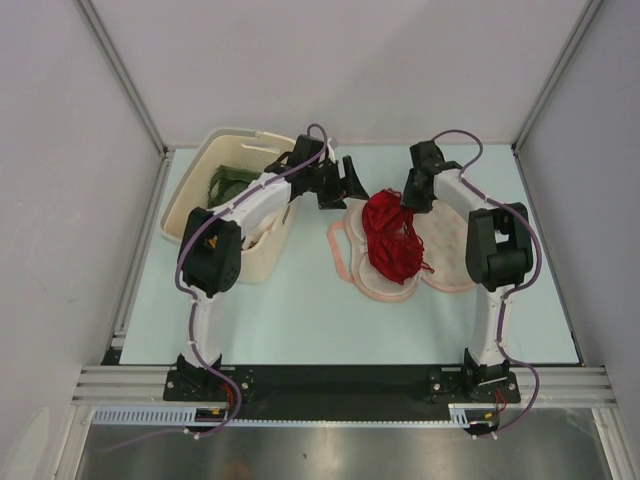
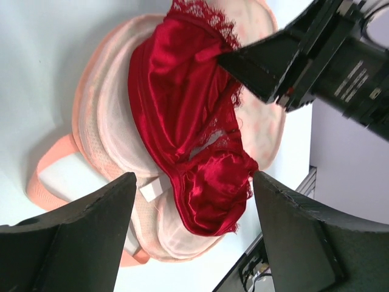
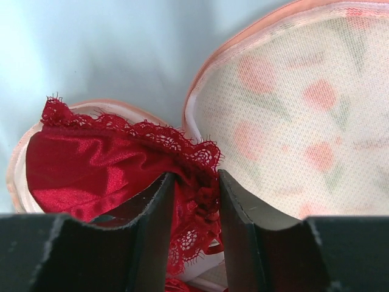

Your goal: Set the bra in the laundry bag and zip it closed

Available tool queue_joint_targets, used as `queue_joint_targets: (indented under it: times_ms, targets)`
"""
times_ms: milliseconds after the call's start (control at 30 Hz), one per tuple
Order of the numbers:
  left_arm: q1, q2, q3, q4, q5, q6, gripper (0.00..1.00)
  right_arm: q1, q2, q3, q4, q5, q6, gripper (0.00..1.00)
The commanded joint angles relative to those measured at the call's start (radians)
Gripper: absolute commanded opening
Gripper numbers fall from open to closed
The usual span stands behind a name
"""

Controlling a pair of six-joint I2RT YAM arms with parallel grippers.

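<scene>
The deep red lacy bra (image 1: 392,242) lies bunched on the left lobe of the pale pink mesh laundry bag (image 1: 452,250), which is spread open on the table. My right gripper (image 1: 406,200) is at the bra's far end, closing on its lace edge; in the right wrist view the lace (image 3: 196,182) is between my fingers (image 3: 159,207). My left gripper (image 1: 354,186) hovers just left of the bra, open and empty. In the left wrist view its wide jaws frame the bra (image 2: 182,121) on the bag (image 2: 106,121).
A cream plastic basket (image 1: 212,160) holding green cloth (image 1: 232,180) stands at the far left under my left arm. The bag's pink loop (image 1: 337,240) sticks out to the left. A white label (image 2: 151,190) shows on the bag.
</scene>
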Motion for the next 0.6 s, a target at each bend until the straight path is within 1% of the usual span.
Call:
queue_joint_targets:
  times_ms: [0, 100, 167, 200, 233, 267, 300, 333, 400, 567]
  targets:
    - [0.016, 0.053, 0.078, 0.078, 0.044, -0.052, 0.83, 0.008, -0.022, 0.02, 0.003, 0.016, -0.051, 0.38]
    - [0.013, 0.085, 0.095, 0.114, 0.073, -0.088, 0.85, 0.005, -0.052, -0.022, 0.023, -0.02, -0.071, 0.37]
    - [0.008, 0.121, 0.094, 0.138, 0.084, -0.12, 0.85, 0.0, -0.062, -0.047, 0.04, -0.05, -0.085, 0.33]
    - [0.005, 0.128, 0.089, 0.144, 0.088, -0.137, 0.85, -0.003, -0.068, -0.053, 0.044, -0.071, -0.088, 0.28]
    - [0.002, 0.14, 0.084, 0.145, 0.087, -0.144, 0.85, -0.009, -0.072, -0.064, 0.062, -0.085, -0.093, 0.2]
    - [-0.004, 0.142, 0.072, 0.15, 0.084, -0.148, 0.85, -0.011, -0.074, -0.082, 0.078, -0.094, -0.099, 0.14]
    - [-0.006, 0.141, 0.061, 0.151, 0.075, -0.151, 0.85, -0.014, -0.077, -0.085, 0.089, -0.164, -0.108, 0.08]
    - [-0.007, 0.135, 0.051, 0.151, 0.068, -0.149, 0.84, -0.017, -0.072, -0.087, 0.092, -0.186, -0.123, 0.0]
    - [-0.01, 0.107, 0.011, 0.151, 0.058, -0.142, 0.84, -0.026, -0.075, -0.092, 0.093, -0.253, -0.148, 0.0]
    - [-0.012, 0.02, -0.107, 0.159, 0.041, -0.102, 0.83, -0.038, -0.16, -0.153, 0.116, -0.288, -0.254, 0.0]
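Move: The bra's left edge lies about 4 cm right of the open left gripper, level fore and aft and some 10 cm below; the bag's peach handle is 3 cm to that gripper's left and 6 cm back. For the right gripper, the bra's lace corner sits already between the half-open fingers, roughly 1 cm back, 1 cm left and 2 cm below. The bag's right flap centres 9 cm right of that gripper and 6 cm back. Close the right gripper from half open to shut, pinching the bra's lace corner as you ease it about 2 cm back and slightly left and down, turning it some 10 degrees counter-clockwise. Swing the left gripper a little forward and right, then lower it about 6 cm towards the bra's left edge, easing back as it sinks, fingers kept wide open. ##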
